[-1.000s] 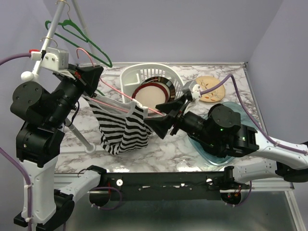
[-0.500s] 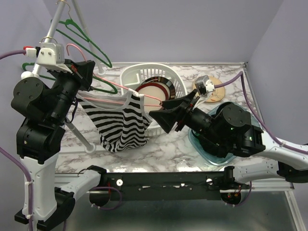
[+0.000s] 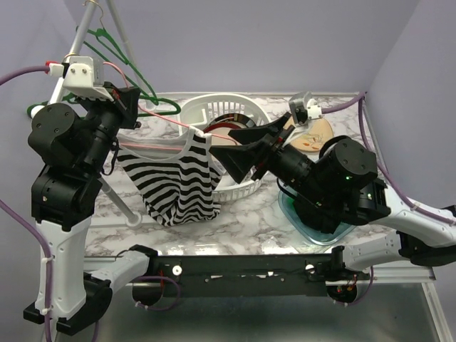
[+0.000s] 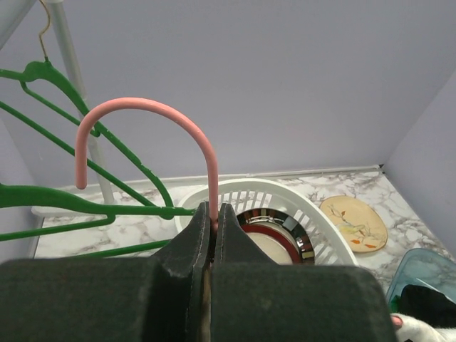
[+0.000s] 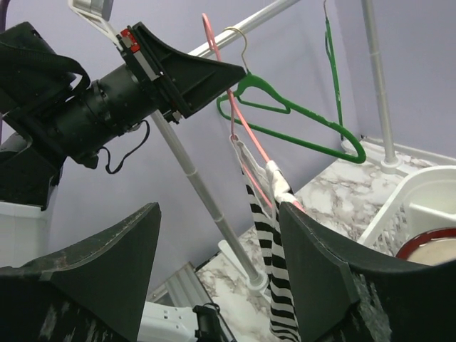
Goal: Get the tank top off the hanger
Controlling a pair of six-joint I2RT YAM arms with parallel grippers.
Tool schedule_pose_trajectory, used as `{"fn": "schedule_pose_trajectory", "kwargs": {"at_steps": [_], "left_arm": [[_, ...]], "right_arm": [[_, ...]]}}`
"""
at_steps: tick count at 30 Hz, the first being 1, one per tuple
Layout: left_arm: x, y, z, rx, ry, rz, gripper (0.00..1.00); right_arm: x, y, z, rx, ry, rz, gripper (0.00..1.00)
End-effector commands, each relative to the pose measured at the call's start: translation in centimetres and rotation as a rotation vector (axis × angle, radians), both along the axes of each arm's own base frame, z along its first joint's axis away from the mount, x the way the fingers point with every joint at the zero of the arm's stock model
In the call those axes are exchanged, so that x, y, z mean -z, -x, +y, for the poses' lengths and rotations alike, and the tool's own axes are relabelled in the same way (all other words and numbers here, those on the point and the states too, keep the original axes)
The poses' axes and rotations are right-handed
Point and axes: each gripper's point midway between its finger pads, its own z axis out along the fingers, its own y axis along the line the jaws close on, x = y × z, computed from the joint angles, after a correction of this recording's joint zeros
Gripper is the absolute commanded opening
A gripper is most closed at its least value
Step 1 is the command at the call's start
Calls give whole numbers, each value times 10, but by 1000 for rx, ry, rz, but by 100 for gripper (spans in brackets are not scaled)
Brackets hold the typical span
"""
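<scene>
A black-and-white striped tank top hangs on a pink hanger, above the table. My left gripper is shut on the hanger's neck just under its hook, with the jaws pressed on the pink wire. My right gripper is open and empty, right beside the top's right shoulder strap. In the right wrist view the top and hanger show between my spread fingers, close to the right one.
A white basket holding plates stands behind the top. A tan plate and a teal glass dish lie under the right arm. Green hangers hang on the rack, whose pole stands at the left.
My left gripper has shifted the hanger a little, so the top hangs more spread out. My right gripper has risen and moved back toward the top's right shoulder.
</scene>
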Motion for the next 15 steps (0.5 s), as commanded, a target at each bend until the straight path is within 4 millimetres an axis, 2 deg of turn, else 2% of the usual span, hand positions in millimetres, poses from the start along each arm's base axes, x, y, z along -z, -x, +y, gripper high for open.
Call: {"fn": "schedule_pose_trajectory", "kwargs": {"at_steps": [1,2,6,14,15], "left_arm": [[-12,2,5,-25,-2,-28,0],[-13,3,5,-22,2,-31,0],[-21,7,6,-23,11,-47,0],[-29,16,5,-3,47,-58,0],[-29,16,4,0,48,-58,0]], "right_arm": [[13,-2,22,0,67,2,73],[21,-4,29,7,90,8,72],[42,-20,35,104,144,12,72],[63,-49,46,276,237,5,71],[60,-50,47,280,240,-6,72]]}}
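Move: My open right hand is going for the tank top's near shoulder strap on the pink hanger, about 8 cm ahead, 6 cm left and 5 cm below it. The hanger's free end sticks out some 6 cm ahead and 1 cm left, 6 cm down. The green hanger's near end is roughly 13 cm ahead and 10 cm left, 5 cm lower. From my left hand, shut on the pink hook, the strap lies some 13 cm right, 4 cm back and 7 cm down. I bring my right hand down about 6 cm and left about 5 cm, going left first, then sinking and easing forward to close in on the near strap. The fingers stay wide open and dip some 10 degrees at the tips while the hand swings slightly clockwise. My left hand keeps its pinch on the hook and finally lifts it about 1.5 cm. ##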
